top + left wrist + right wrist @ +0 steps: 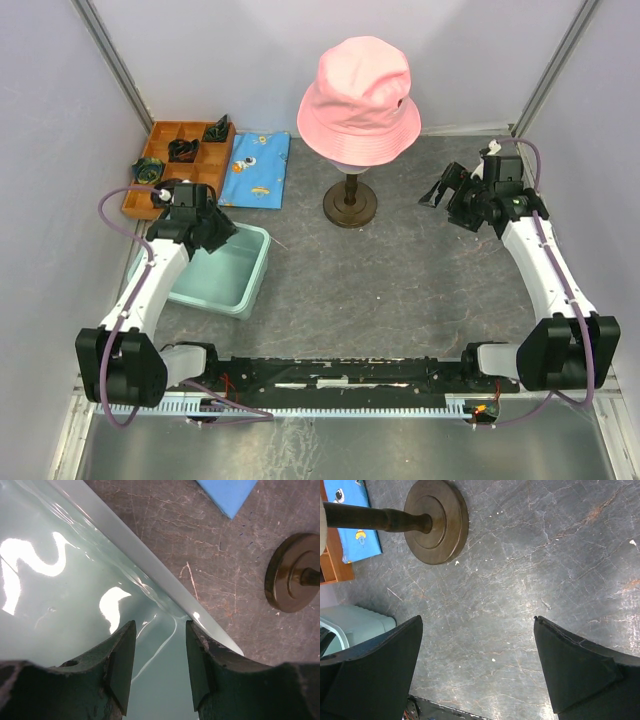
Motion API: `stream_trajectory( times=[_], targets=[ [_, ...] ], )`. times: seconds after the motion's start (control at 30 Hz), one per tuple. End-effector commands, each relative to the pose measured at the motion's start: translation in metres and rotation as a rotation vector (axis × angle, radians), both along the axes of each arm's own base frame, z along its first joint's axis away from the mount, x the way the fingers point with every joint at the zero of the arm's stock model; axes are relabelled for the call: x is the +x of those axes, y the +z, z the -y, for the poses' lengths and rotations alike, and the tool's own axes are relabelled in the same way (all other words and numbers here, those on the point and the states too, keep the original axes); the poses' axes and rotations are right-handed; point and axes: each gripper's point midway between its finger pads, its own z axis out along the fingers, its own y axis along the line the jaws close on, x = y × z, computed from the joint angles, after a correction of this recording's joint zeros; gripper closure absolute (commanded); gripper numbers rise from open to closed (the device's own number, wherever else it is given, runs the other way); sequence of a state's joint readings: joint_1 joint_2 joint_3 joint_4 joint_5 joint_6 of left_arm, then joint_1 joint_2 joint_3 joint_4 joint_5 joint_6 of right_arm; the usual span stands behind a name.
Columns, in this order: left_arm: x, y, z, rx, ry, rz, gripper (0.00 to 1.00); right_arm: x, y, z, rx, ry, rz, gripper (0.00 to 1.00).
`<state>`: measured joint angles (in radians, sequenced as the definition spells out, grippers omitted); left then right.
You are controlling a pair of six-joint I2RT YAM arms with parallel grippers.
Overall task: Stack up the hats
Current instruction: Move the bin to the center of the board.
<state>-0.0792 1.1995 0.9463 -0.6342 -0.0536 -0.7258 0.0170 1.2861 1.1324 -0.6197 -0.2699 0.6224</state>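
A pink bucket hat (pixel 358 100) sits on top of a dark wooden stand (pixel 350 205) at the back middle of the table. A paler edge shows under its brim; I cannot tell what it is. No other hats are in view. My left gripper (pixel 228 232) hangs over the teal bin (pixel 250 290), jaws partly open with only the bin's inside between them (pixel 160 630). My right gripper (pixel 440 190) is to the right of the stand, jaws wide open over bare table (pixel 477 620).
A blue patterned cloth (pixel 257 168) lies flat left of the stand, beside a wooden divided tray (pixel 170 135) holding small dark items. The stand's round base (pixel 437 522) shows in both wrist views. Pale walls close in the table on both sides and at the back.
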Motion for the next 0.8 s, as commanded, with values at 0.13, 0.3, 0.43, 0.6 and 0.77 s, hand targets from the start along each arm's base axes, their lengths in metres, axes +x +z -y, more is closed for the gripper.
stream_trajectory(
  times=[0.13,0.3,0.43,0.6,0.77],
  targets=[
    [0.024,0.032,0.021,-0.099,-0.013,0.107,0.5,0.015,0.013,-0.001,0.01,0.009,0.059,0.01],
    [0.005,0.013,0.06,-0.121,-0.095,0.051,0.53,0.017,0.016,-0.001,0.009,0.011,0.067,0.01],
    [-0.018,-0.003,0.087,-0.113,-0.159,-0.002,0.76,0.017,0.02,-0.001,0.009,0.008,0.08,0.01],
    [-0.035,-0.016,0.129,-0.163,-0.229,-0.039,0.89,0.015,0.021,0.001,-0.001,0.0,0.084,0.01],
    [-0.031,0.0,0.189,-0.255,-0.308,-0.015,0.92,0.014,0.021,0.005,-0.027,-0.004,0.087,0.01]
  ],
)
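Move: The left fingers hang at the bin, roughly level with its rim, in its far-right part; the bin's middle is about 4 cm back, 4 cm left and 5 cm below. The blue cloth lies some 17 cm ahead and 6 cm right of this hand, the wooden tray 17 cm ahead and 11 cm left, and the hat stand's foot 10 cm ahead and 27 cm right. From the idle right hand the bin's middle is roughly 55 cm left and 9 cm back. By its end the left hand has its nearly shut fingertips pushing from inside against the bin's right wall near the far corner. It first eases forward and up about a centimetre, then sweeps some 14 cm to the right while drawing back about 5 cm and sinking a little, closing the half-open fingers and turning some 15 degrees clockwise. ##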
